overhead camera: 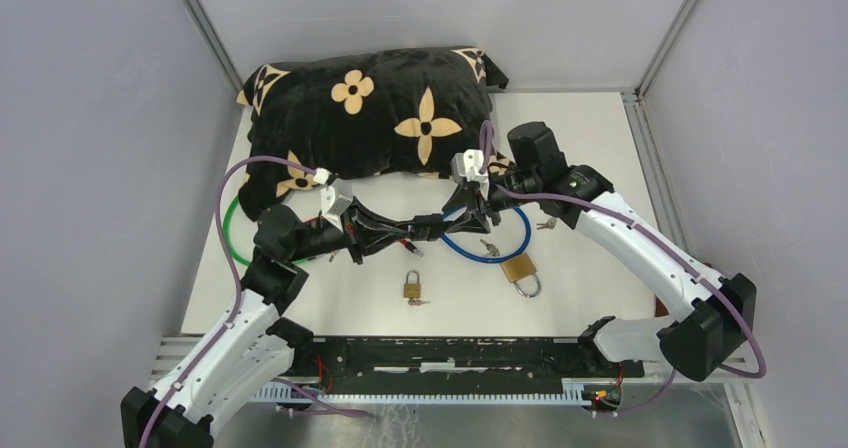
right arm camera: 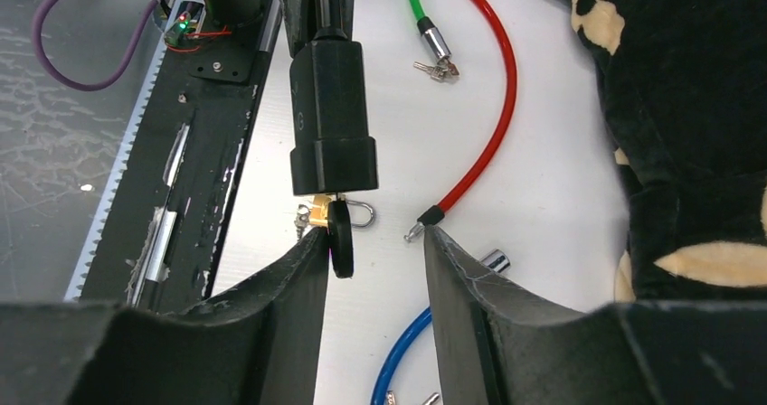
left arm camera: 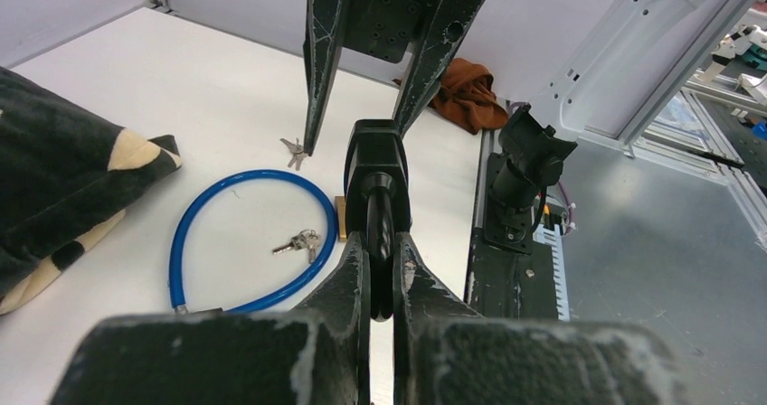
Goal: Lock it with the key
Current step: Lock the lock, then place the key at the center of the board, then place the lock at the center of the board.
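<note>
My left gripper (left arm camera: 381,242) is shut on the shackle of a black padlock (left arm camera: 377,165), holding it level above the table between the two arms (overhead camera: 428,228). The right wrist view shows that lock body (right arm camera: 333,125) from the side. A key with a round black head (right arm camera: 342,239) sticks out of its near end. My right gripper (right arm camera: 374,242) is open around the key; its left finger (right arm camera: 307,260) touches the key head and the right finger (right arm camera: 448,260) stands well clear. A separate red cable (right arm camera: 493,107) lies on the table, its free pin end (right arm camera: 425,220) loose.
A blue cable lock (overhead camera: 487,236) with keys (left arm camera: 298,240) lies under the grippers. Two brass padlocks (overhead camera: 412,285) (overhead camera: 521,268) sit nearer the arm bases. A green cable (overhead camera: 232,230) and a black flowered pillow (overhead camera: 370,118) lie at back left. An orange cloth (left arm camera: 466,98) lies right.
</note>
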Motion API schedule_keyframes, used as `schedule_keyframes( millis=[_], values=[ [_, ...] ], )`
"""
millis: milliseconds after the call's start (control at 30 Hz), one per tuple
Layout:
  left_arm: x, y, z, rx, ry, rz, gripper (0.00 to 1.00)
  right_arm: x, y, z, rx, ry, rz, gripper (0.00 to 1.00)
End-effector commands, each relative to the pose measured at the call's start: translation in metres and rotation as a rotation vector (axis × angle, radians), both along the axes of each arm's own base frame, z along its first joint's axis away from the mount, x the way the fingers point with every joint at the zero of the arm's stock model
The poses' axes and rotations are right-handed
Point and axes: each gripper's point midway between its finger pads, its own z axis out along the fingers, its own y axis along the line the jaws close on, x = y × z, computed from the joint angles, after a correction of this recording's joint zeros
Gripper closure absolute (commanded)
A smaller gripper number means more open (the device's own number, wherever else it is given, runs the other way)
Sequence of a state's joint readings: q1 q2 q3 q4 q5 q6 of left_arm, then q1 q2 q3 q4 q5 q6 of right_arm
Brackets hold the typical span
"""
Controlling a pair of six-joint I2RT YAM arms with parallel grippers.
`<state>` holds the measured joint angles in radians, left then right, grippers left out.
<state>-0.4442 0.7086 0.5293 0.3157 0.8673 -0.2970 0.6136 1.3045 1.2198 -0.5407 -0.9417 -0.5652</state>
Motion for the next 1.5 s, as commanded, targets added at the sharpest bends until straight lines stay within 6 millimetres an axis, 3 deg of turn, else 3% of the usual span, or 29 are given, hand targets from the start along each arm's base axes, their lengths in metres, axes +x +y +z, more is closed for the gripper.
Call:
schedule_keyframes(
  millis=[0, 100, 200, 300, 433, 567, 733, 833, 933, 1067, 1233, 1467],
  values=[
    [-0.005, 0.002, 0.029, -0.061, -0.1, -0.004, 0.98, -0.004, 0.009, 0.012, 0.028, 0.0, 0.024, 0.53],
    [-0.005, 0.002, 0.03, -0.069, -0.101, -0.003, 0.98, -0.01, 0.016, 0.008, 0.025, 0.011, 0.053, 0.66],
    [-0.004, 0.003, 0.03, -0.068, -0.096, 0.003, 0.98, -0.01, 0.018, 0.007, 0.044, 0.013, 0.057, 1.0],
    [0.008, 0.011, 0.034, -0.069, -0.097, 0.066, 0.98, 0.006, 0.007, -0.009, 0.023, 0.004, -0.055, 1.0],
    [0.021, 0.025, 0.048, -0.049, -0.168, 0.133, 0.98, 0.038, -0.031, -0.043, 0.014, 0.107, -0.268, 1.0],
    [0.028, 0.031, 0.033, 0.037, -0.144, 0.171, 0.98, 0.052, -0.064, -0.064, 0.011, 0.166, -0.403, 1.0],
    [0.041, 0.036, 0.024, 0.064, -0.142, 0.239, 0.98, 0.055, -0.069, -0.069, 0.024, 0.21, -0.457, 1.0],
    [0.064, 0.049, 0.014, 0.111, -0.18, 0.366, 0.98, 0.056, -0.07, -0.084, -0.01, 0.299, -0.523, 1.0],
    [0.094, 0.065, -0.004, 0.243, -0.268, 0.491, 0.98, 0.044, -0.066, -0.106, -0.043, 0.397, -0.564, 1.0],
    [0.135, 0.074, -0.034, 0.497, -0.404, 0.561, 0.98, 0.008, -0.043, -0.143, -0.13, 0.51, -0.521, 1.0],
    [0.179, 0.063, -0.065, 0.771, -0.647, 0.577, 0.98, -0.03, -0.031, -0.192, -0.226, 0.687, -0.484, 1.0],
    [0.208, 0.044, -0.108, 0.973, -0.863, 0.472, 0.98, -0.052, -0.044, -0.231, -0.316, 0.786, -0.495, 1.0]
  ],
)
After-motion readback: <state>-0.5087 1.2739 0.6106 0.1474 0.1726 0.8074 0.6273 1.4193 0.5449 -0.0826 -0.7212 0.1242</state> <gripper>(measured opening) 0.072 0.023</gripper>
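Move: Just off the right hand's open fingers, about 1 cm back and 2 cm to its left, the key sits in the bottom of the black lock. On the table some 24 cm below that hand lie the blue cable coil (7 cm ahead, 7 right) and the big brass padlock (13 cm right, 1 back). From the left hand, which holds the lock, the key is roughly 8 cm right and 1 ahead; the red cable's end lies about 5 cm ahead, 2 right and 27 below. Closing on the key's black head after easing back 1 cm, the right hand draws it rightward and forward out of the lock, sinking. It then swings back and down to the table beside the big brass padlock, some 23 cm lower in all, fingers tipping downward. The left hand keeps the lock pinched by its shackle and carries it about 16 cm forward and 17 down, tilting the fingers towards the table. ##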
